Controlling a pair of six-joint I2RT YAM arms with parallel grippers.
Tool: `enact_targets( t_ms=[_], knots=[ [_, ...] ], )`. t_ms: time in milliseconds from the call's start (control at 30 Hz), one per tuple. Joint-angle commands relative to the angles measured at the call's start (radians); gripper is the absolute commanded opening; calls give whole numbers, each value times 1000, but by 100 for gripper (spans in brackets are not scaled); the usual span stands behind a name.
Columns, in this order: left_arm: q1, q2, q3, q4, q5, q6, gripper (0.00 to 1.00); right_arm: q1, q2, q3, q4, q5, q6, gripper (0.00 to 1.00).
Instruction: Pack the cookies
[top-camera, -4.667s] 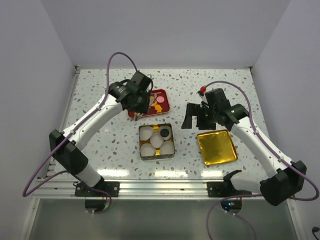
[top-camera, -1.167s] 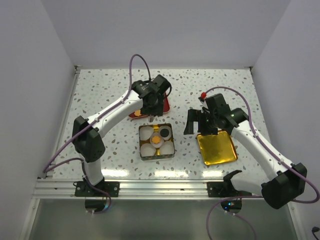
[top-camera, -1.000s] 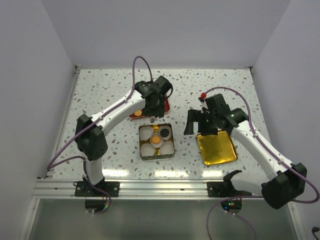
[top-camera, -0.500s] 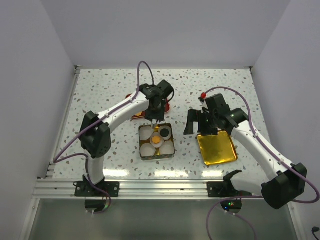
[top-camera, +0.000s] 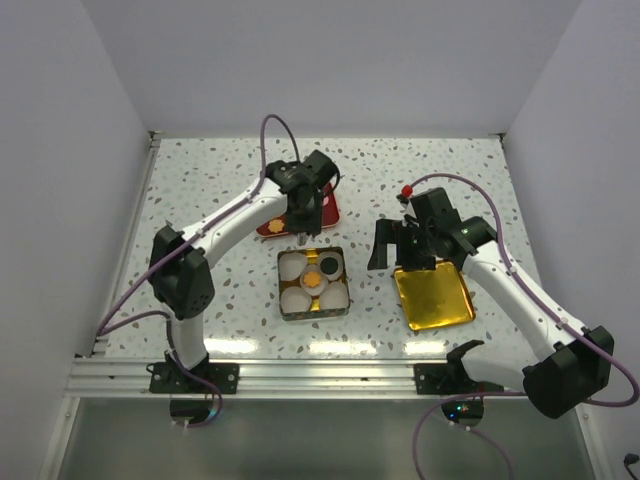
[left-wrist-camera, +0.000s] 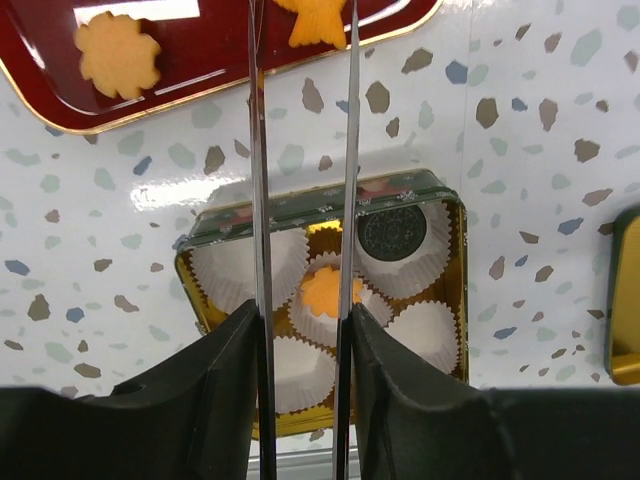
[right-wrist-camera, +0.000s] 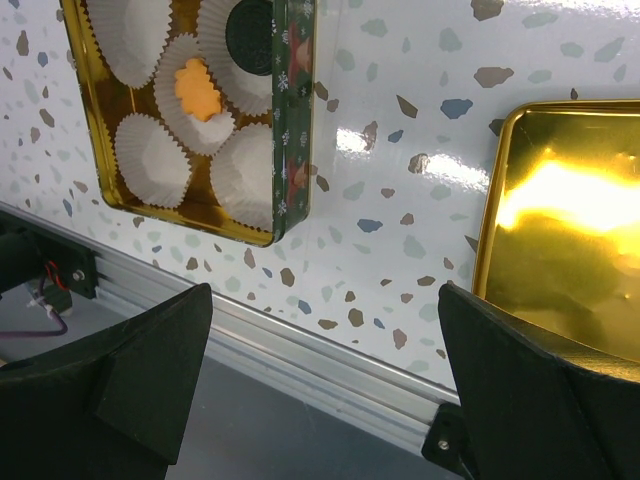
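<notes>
The green tin (top-camera: 282, 300) holds several white paper cups. An orange cookie (left-wrist-camera: 325, 291) lies in the middle cup and a dark cookie (left-wrist-camera: 392, 230) in the cup beside it. Two more orange cookies (left-wrist-camera: 118, 55) lie on the red tray (left-wrist-camera: 200, 70). My left gripper (top-camera: 303, 222) hangs over the tray's near right corner. Its thin blade fingers (left-wrist-camera: 259, 150) stand apart and parallel, with their tips past the top edge of the left wrist view. One tray cookie (left-wrist-camera: 318, 20) shows between them, and nothing is gripped. My right gripper (right-wrist-camera: 325, 400) hovers wide open between the tin and the gold lid (top-camera: 433, 295).
The gold lid (right-wrist-camera: 570, 230) lies face up right of the tin (right-wrist-camera: 296, 120). The table's metal front rail (right-wrist-camera: 330, 370) runs well in front of the right gripper. White walls close in the table on three sides.
The middle cup, empty at first, holds an orange cookie. In the last second the left gripper swung slightly over the tin and back toward the tray, its blades narrowing. The right arm has stayed still.
</notes>
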Motion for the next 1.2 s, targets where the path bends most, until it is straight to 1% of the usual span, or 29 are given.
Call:
enact_targets(
  t_ms=[0,67,167,333,367,400,467,500,533,600,700,833,967,1167],
  knots=[
    [30,-120,94,-16,-23,39,24,3,-5,23,-10,-10,-13,99],
    [33,-153,117,-22,-26,89,24,3,1,29,-10,-10,-13,99],
    [33,-203,95,-49,-52,125,24,4,14,44,-7,-13,-10,99],
    [33,-364,-85,-56,-62,135,22,3,31,61,-2,-12,-5,99],
    [33,-392,-119,-50,-44,136,22,3,32,61,-1,-12,-2,99],
    [33,-444,-185,-40,-36,139,22,4,35,61,1,-12,1,99],
    [31,-495,-253,-36,-11,142,20,3,38,61,6,-12,8,99],
    [30,-521,-320,-27,-2,141,20,3,40,61,9,-15,13,99],
    [30,-573,-354,-14,12,147,19,3,43,58,18,-16,16,99],
    [24,-645,-441,16,65,156,17,4,52,63,25,-24,25,99],
    [13,-702,-512,24,92,158,15,3,70,72,33,-28,39,99],
    [-2,-737,-570,13,93,152,14,1,81,76,50,-48,59,99],
    [-18,-765,-619,36,102,138,13,3,77,61,65,-61,90,99],
    [-50,-776,-635,47,104,118,14,3,54,26,75,-68,117,99]
  ],
)
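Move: The left-rear paper cup of the tin, where the tongs' cookie is headed, lies about 6 cm back, 4 cm left and 13 cm below the left hand. The fish-shaped orange cookie already between the tongs' tips is some 9 cm ahead and 3 cm right. The tin's orange flower cookie is 11 cm back and 1 cm right, its dark cookie 6 cm back and 5 cm right. From the right hand the cup is about 26 cm left and 4 cm ahead. The fish-shaped cookie stays pinched in the tongs as the left hand lifts it clear of the red tray, nearly 10 cm straight up at first, then swings back and left while sinking about 7 cm, bringing it towards the empty left-rear cup. The gripper keeps its squeeze on the tongs and turns some 10 degrees clockwise. The right hand, open and empty, edges about 2 cm forward-left. ##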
